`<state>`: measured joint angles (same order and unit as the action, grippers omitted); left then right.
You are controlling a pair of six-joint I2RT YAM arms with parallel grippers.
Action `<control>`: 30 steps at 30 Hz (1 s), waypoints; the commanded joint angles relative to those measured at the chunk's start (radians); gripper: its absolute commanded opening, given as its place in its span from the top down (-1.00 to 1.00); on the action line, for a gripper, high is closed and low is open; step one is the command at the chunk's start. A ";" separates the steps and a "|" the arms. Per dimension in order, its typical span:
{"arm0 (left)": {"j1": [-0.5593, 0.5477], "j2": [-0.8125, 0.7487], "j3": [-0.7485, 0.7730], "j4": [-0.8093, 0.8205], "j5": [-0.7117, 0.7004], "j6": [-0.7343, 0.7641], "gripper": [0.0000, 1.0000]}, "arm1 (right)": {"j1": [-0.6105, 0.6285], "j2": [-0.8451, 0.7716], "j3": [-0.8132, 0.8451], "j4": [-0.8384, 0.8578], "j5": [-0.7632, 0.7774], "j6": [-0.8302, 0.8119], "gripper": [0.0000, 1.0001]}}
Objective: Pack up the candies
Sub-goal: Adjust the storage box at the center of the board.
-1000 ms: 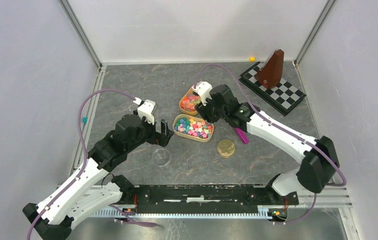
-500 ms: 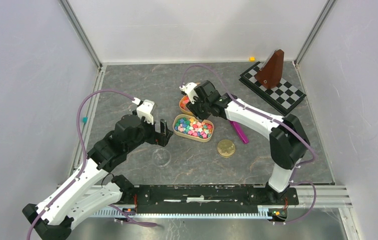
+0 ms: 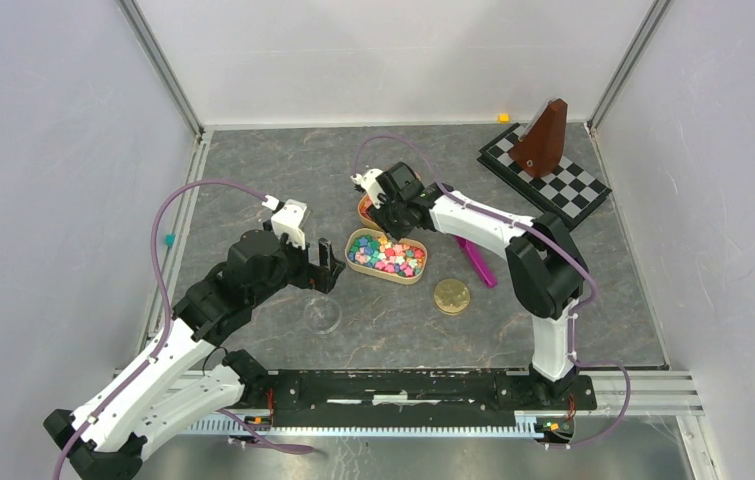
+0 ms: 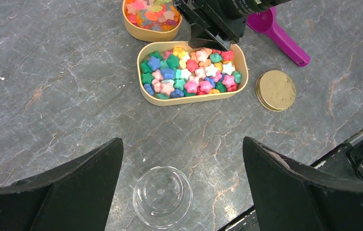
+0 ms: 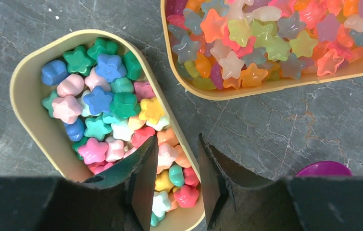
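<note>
The candies are small star shapes in mixed colours. Opaque ones (image 5: 100, 101) fill a tan oval tin (image 3: 417, 278), and translucent ones (image 5: 266, 38) fill a second tin (image 4: 141, 34) just behind it. My right gripper (image 5: 177, 139) hangs over the near tin's far end (image 3: 391, 228). Its jaws are narrowed but apart: one finger is over the candies, the other outside the tin wall, and nothing is pinched. My left gripper (image 4: 183, 142) stands wide open and empty behind a small clear glass jar (image 4: 162, 196), left of the near tin (image 3: 325, 265).
A purple scoop (image 3: 479, 266) lies right of the tins, partly under the right arm. A round gold lid (image 3: 451, 296) sits in front of it. A chequered board (image 3: 573, 190) with a brown metronome (image 3: 541, 140) stands at the back right. Walls enclose the table.
The right arm lowered its gripper towards the near tin's far end, and its jaws narrowed. The left arm has not moved.
</note>
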<state>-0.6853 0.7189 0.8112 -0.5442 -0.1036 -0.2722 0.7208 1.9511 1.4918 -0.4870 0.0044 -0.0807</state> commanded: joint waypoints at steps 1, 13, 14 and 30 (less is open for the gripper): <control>-0.003 -0.006 -0.006 0.010 -0.013 -0.045 -1.00 | -0.011 0.030 0.048 0.006 0.016 -0.008 0.16; -0.002 -0.004 -0.004 0.009 -0.015 -0.044 -1.00 | -0.021 0.086 0.053 0.011 -0.003 -0.008 0.33; -0.002 -0.001 -0.004 0.010 -0.016 -0.044 -1.00 | -0.021 0.089 0.054 0.012 -0.002 -0.008 0.36; -0.002 0.006 0.001 0.001 -0.028 -0.042 -1.00 | -0.021 -0.030 -0.070 0.029 -0.059 -0.010 1.00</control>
<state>-0.6853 0.7326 0.8112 -0.5461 -0.1062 -0.2722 0.7048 2.0205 1.4750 -0.4679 -0.0414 -0.0944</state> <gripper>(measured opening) 0.996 0.014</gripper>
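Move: The storage box of opaque candies has its middle about 4 cm back of the right hand, 1 cm to its left and 5 cm below; its far wall runs under the parted fingers. The other candy box is some 8 cm ahead, the purple scoop 16 cm right and 3 cm back, the gold lid 12 cm right and 11 cm back. From the left hand the storage box is roughly 11 cm ahead, 12 cm right, 20 cm below. The right hand sinks about 4 cm astride the storage box's far wall, then closes, pinching that wall. ##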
